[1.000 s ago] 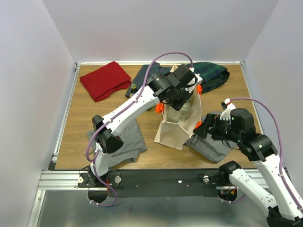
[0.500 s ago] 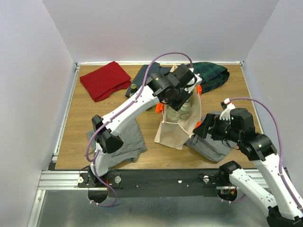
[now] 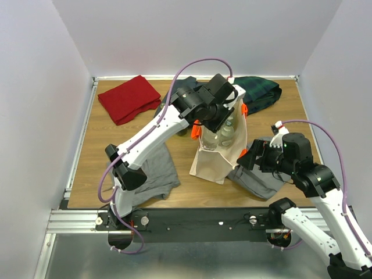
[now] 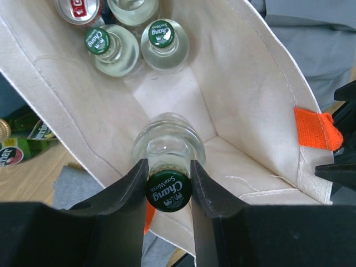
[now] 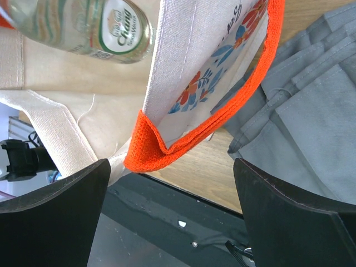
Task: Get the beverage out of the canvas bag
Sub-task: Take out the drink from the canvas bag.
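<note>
The beige canvas bag (image 3: 212, 163) with orange handles stands open at mid-table. My left gripper (image 4: 169, 186) reaches down into its mouth (image 4: 245, 111) and is shut on the neck of a clear glass beverage bottle with a green cap (image 4: 168, 192), held upright above the bag's floor. From above, the left gripper (image 3: 224, 119) hangs over the bag's top. My right gripper (image 5: 172, 189) is open wide at the bag's right side (image 3: 249, 157). The orange handle (image 5: 161, 150) hangs just above the gap between its fingers, untouched.
Two more green-capped bottles (image 4: 105, 47) (image 4: 164, 39) and a red can (image 4: 78, 8) stand deeper in the bag. A green bottle (image 4: 22, 144) lies outside it. Red cloth (image 3: 128, 97), dark plaid cloth (image 3: 261, 90) and grey clothes (image 3: 154, 171) (image 3: 258, 177) lie around.
The left arm has risen and shifted slightly back and left with the bottle still in its grip. The right arm has not moved.
</note>
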Tool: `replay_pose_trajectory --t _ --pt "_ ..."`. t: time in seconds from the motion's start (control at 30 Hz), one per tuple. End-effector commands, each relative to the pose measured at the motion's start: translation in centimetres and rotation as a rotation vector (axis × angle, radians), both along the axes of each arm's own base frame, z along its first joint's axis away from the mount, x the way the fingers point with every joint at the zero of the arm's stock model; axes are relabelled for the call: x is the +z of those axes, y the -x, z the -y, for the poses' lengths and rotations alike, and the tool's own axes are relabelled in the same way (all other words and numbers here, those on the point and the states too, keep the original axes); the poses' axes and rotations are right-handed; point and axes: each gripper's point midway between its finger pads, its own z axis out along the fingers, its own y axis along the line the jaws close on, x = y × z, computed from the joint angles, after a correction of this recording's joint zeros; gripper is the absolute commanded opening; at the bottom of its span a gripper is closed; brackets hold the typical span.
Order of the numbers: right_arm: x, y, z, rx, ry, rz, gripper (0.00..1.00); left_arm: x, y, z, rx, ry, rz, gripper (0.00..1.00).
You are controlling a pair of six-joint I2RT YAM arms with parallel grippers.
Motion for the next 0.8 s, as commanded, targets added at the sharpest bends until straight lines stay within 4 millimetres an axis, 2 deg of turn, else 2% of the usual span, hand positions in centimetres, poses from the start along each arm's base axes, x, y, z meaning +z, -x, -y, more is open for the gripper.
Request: replay_pose_trajectory --t 0.0,0.5,0.77 --pt "-1.2 0.1 0.5 -0.019 0.037 -0.028 1.0 7.9 -1.0 -0.9 0.034 0.178 0.183 0.0" --pt "-1.2 0.1 0.6 -0.022 0.038 -0.028 1.0 13.3 -1.2 -3.0 0.099 0.288 0.317 0.0" --pt "-1.2 0.1 0.6 -0.021 0.039 -0.028 1.0 16.3 -1.1 -4.7 0.149 0.345 0.397 0.0"
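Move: The left gripper already holds a clear bottle by its green-capped neck inside the bag. The green bottles it is being taken towards stand on the table about 13 cm left, 5 cm ahead and 17 cm lower. The bag's left rim is roughly 5 cm left, level fore and aft; the remaining clear bottles are some 5 cm ahead and 8 cm right, the can about 10 cm ahead and 4 cm right. From the right gripper, the green bottles lie some 29 cm left and 14 cm ahead, 10 cm lower. Bring the left gripper up about 8 cm to draw the clear bottle upward past the bag's left side, easing some 3 cm left towards the rim as it climbs. Keep the fingers closed on the neck, and let the wrist tip about 15 degrees so the fingertips swing outward, forward and to the right. ##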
